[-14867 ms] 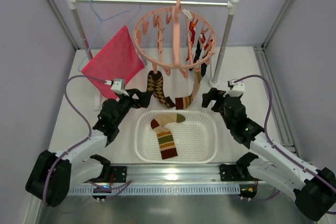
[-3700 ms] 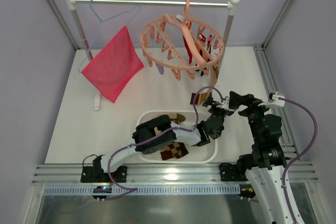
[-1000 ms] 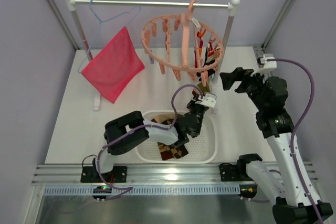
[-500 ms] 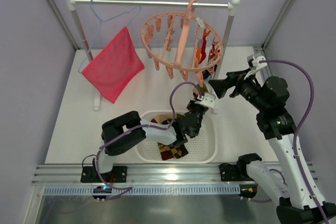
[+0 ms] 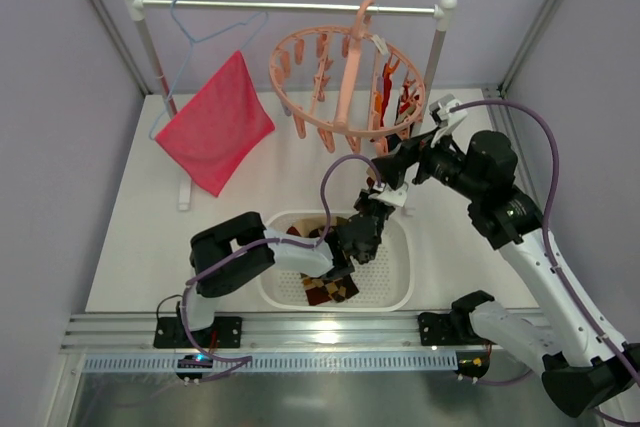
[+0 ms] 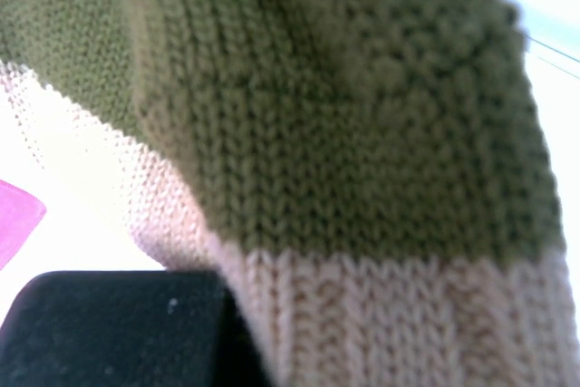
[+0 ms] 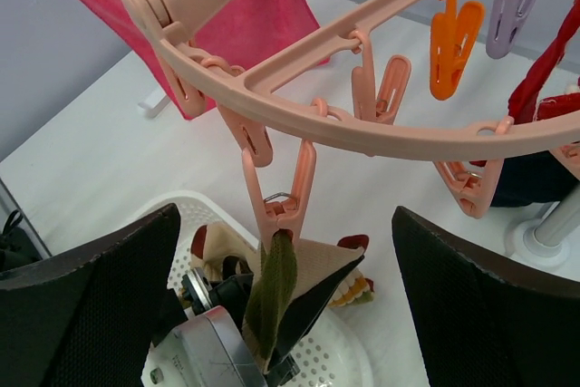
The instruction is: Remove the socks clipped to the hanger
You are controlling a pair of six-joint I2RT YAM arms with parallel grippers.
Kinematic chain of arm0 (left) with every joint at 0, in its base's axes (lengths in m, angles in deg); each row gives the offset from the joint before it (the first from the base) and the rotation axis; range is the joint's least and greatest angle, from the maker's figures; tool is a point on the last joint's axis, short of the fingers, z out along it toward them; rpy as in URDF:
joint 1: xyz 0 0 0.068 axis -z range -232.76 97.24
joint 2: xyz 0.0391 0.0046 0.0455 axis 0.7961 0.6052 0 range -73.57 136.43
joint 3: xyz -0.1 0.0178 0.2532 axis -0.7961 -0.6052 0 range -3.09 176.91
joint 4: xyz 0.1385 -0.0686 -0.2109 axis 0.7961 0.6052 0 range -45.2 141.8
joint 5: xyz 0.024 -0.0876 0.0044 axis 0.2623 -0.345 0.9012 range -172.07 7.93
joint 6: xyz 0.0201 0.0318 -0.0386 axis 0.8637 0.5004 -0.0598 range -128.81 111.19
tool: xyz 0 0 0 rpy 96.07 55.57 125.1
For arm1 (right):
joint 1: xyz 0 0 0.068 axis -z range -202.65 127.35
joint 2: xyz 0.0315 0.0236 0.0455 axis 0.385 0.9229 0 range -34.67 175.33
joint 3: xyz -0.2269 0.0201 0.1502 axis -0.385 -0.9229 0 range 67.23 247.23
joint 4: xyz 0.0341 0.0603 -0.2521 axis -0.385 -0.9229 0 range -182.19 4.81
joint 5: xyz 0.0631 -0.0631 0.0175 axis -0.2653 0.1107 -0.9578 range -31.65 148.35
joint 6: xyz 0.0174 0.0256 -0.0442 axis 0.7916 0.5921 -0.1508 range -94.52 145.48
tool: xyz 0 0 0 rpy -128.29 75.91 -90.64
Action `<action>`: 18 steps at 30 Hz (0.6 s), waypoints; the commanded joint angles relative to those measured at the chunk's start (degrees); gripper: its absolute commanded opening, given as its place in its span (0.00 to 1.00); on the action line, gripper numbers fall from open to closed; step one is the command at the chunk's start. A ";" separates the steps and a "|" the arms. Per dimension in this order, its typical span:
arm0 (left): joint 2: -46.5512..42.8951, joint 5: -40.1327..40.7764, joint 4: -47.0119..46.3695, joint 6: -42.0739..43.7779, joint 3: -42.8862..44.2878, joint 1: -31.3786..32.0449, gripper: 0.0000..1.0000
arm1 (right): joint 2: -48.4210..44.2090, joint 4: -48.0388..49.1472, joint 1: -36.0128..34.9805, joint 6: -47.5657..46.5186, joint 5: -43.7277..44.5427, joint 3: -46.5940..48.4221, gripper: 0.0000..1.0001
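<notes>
The salmon-pink ring hanger [image 5: 345, 87] hangs from the rail. One of its front clips [image 7: 285, 201] pinches a tan sock with an olive toe [image 7: 276, 292]. My left gripper [image 5: 375, 199] is shut on that sock just under the clip, and the knit fills the left wrist view [image 6: 344, 160]. My right gripper [image 5: 393, 162] is open, its dark fingers [image 7: 91, 296] standing either side of the clip and sock without touching them. Red socks [image 5: 385, 97] and a dark one [image 7: 535, 178] are still clipped on the hanger's right side. Argyle socks [image 5: 328, 289] lie in the basket.
A white perforated basket [image 5: 395, 292] sits below the hanger. A pink-red cloth [image 5: 215, 132] hangs on a light-blue wire hanger [image 5: 200, 27] at the left of the rail [image 5: 290, 4]. The rail's right post [image 5: 432, 57] stands close behind my right arm.
My right arm has swung left from beside the post, bringing its open jaws around the front clip. The left gripper has closed on the sock and is now still.
</notes>
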 commanded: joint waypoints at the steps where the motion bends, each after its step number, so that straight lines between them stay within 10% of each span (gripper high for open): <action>1: -3.54 -0.70 -1.79 -1.83 -0.58 0.32 0.00 | 0.46 1.33 -0.41 -0.87 1.88 2.96 0.98; 18: -3.37 -1.14 -2.50 -2.00 -1.20 0.32 0.00 | 5.65 3.79 -1.82 -1.49 -1.29 4.81 0.77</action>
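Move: The right gripper, wide open, has the clip holding the olive-and-cream sock about 4 cm ahead, 4 cm to its left and a touch lower. The hanger rim runs some 5 cm over that clip. The left gripper is about 1 cm ahead, 5 cm left and 13 cm below the right one. From the left hand, the clip lies roughly 3 cm ahead, 1 cm right and 12 cm up. Ease the open right gripper in towards the clip under the hanger rim, forward about 2 cm, then also some 1.5 cm left, sinking slightly at the end. Begin closing the fingers from either side of the clip, by about a fifth of their opening, without yet pinching it. Keep the left gripper shut on the sock and still. ##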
